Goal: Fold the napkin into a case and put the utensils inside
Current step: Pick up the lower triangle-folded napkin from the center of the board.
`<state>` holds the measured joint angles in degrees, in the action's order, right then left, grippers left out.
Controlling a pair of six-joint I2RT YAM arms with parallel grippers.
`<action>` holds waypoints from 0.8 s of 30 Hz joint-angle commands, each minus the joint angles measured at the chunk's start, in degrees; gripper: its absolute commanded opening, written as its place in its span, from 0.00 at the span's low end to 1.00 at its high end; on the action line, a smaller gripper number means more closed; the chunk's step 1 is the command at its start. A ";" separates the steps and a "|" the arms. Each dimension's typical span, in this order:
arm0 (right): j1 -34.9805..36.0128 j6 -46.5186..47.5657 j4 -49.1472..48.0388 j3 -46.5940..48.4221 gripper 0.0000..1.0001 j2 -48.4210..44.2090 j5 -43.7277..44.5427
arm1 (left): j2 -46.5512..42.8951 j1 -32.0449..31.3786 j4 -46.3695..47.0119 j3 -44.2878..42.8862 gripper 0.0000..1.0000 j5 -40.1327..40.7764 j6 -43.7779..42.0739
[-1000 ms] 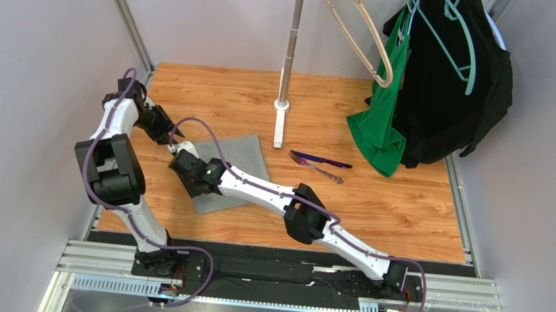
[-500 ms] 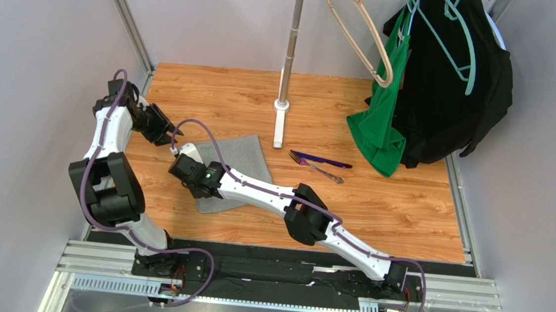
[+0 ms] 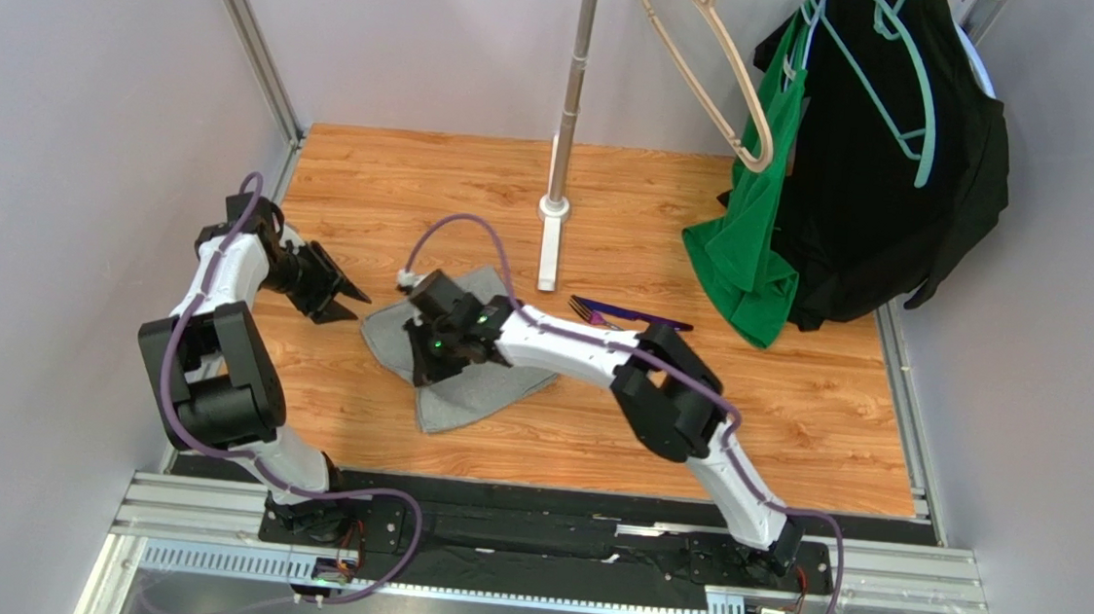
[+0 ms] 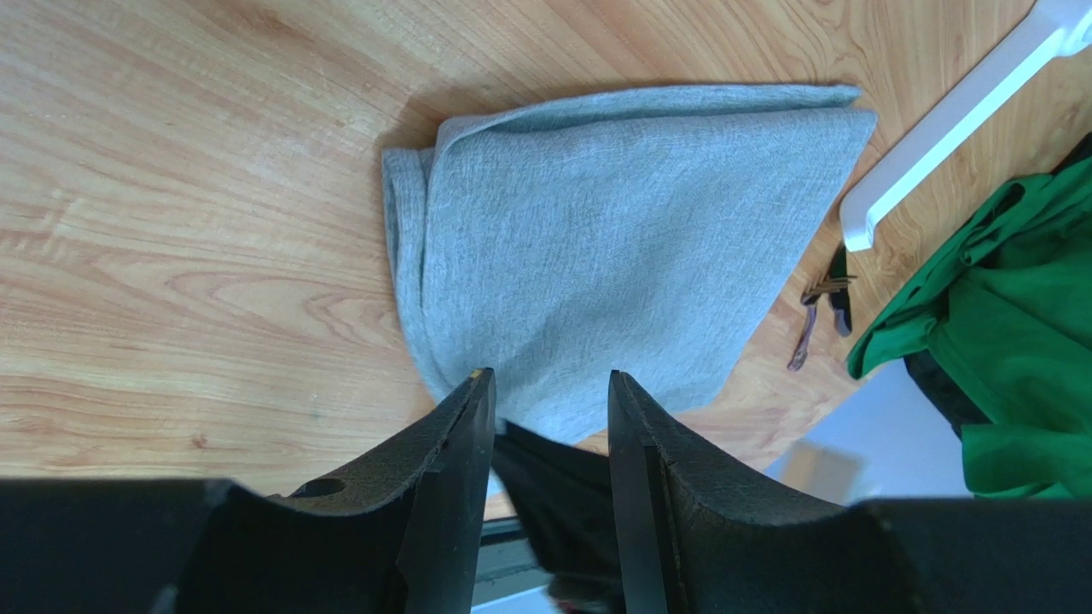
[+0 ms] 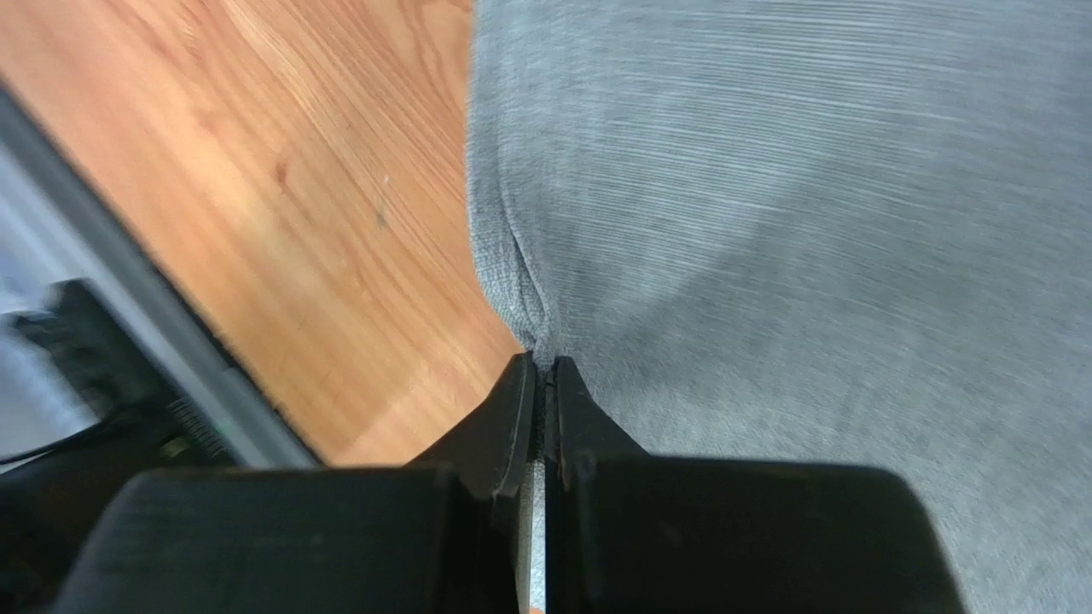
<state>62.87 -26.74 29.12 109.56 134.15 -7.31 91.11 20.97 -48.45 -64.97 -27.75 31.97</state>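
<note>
The heather-grey napkin (image 3: 465, 396) lies folded and rumpled on the wooden table, left of centre. My right gripper (image 3: 428, 364) is shut on its edge; in the right wrist view the jaws (image 5: 545, 371) pinch a fold of the napkin (image 5: 795, 230). Just left of the cloth, my left gripper (image 3: 349, 296) is open and holds nothing. In the left wrist view the left gripper (image 4: 549, 384) points at the napkin (image 4: 603, 256). The dark purple utensil (image 3: 640, 316) lies right of the napkin, the other utensil mostly hidden behind my right arm. Both utensils (image 4: 820, 307) show small in the left wrist view.
A white stand foot (image 3: 553, 235) with a pole rises behind the napkin. A green garment (image 3: 747, 264) and a black garment (image 3: 886, 173) hang on hangers at the back right, reaching down to the table. Grey walls close in both sides.
My right gripper has shut on the napkin's edge and swung back and right with it, rumpling the cloth. The left gripper has opened a little and moved towards the front of the table.
</note>
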 commanded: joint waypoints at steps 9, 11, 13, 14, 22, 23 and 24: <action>-8.91 -19.92 -35.36 -18.67 0.00 -9.08 -24.76 | -7.61 -2.95 -1.31 7.21 0.48 -7.56 0.11; -9.08 -20.72 -36.50 -19.29 0.00 -9.25 -24.94 | -7.44 -4.44 0.11 8.36 0.48 -8.81 1.42; -8.99 -20.54 -37.03 -20.17 0.00 -9.60 -24.86 | -7.09 -5.06 0.98 9.77 0.48 -9.17 2.57; -8.99 -20.46 -37.03 -20.26 0.00 -9.78 -25.03 | -6.74 -5.32 1.33 10.38 0.48 -8.82 4.05; -8.91 -19.66 -37.47 -21.31 0.00 -10.40 -24.94 | -2.52 -5.59 1.07 12.67 0.48 -6.88 8.20; -8.99 -19.49 -37.39 -21.49 0.00 -10.40 -24.94 | -2.86 -5.59 1.68 13.20 0.48 -6.97 8.55; -8.91 -19.40 -37.39 -21.49 0.00 -10.40 -24.94 | -3.04 -5.68 2.56 13.46 0.48 -7.32 8.81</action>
<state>53.87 -45.69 -4.38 88.86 126.91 -31.11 88.60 15.59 -47.79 -52.49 -34.85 37.85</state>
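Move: The napkin's left edge, already pinched in my right fingers, lies about 8 cm back, 10 cm right and 7 cm below my open left hand. From my right hand the napkin's middle is roughly 4 cm ahead, 5 cm right and 2 cm down. Also from my right hand, the fork lies some 10 cm ahead and 29 cm right, the white stand foot about 23 cm ahead and 16 cm right, both some 3 cm lower. Keeping the napkin edge pinched, my right hand lifts it about 4.5 cm, swinging forward and then partly back, while the wrist tips some 30 degrees so the fingers point more level, to the left. My left hand travels right and back, about 8 cm in all, then sinks towards the raised edge with its fingers still half open, stopping close beside my right fingertips. ##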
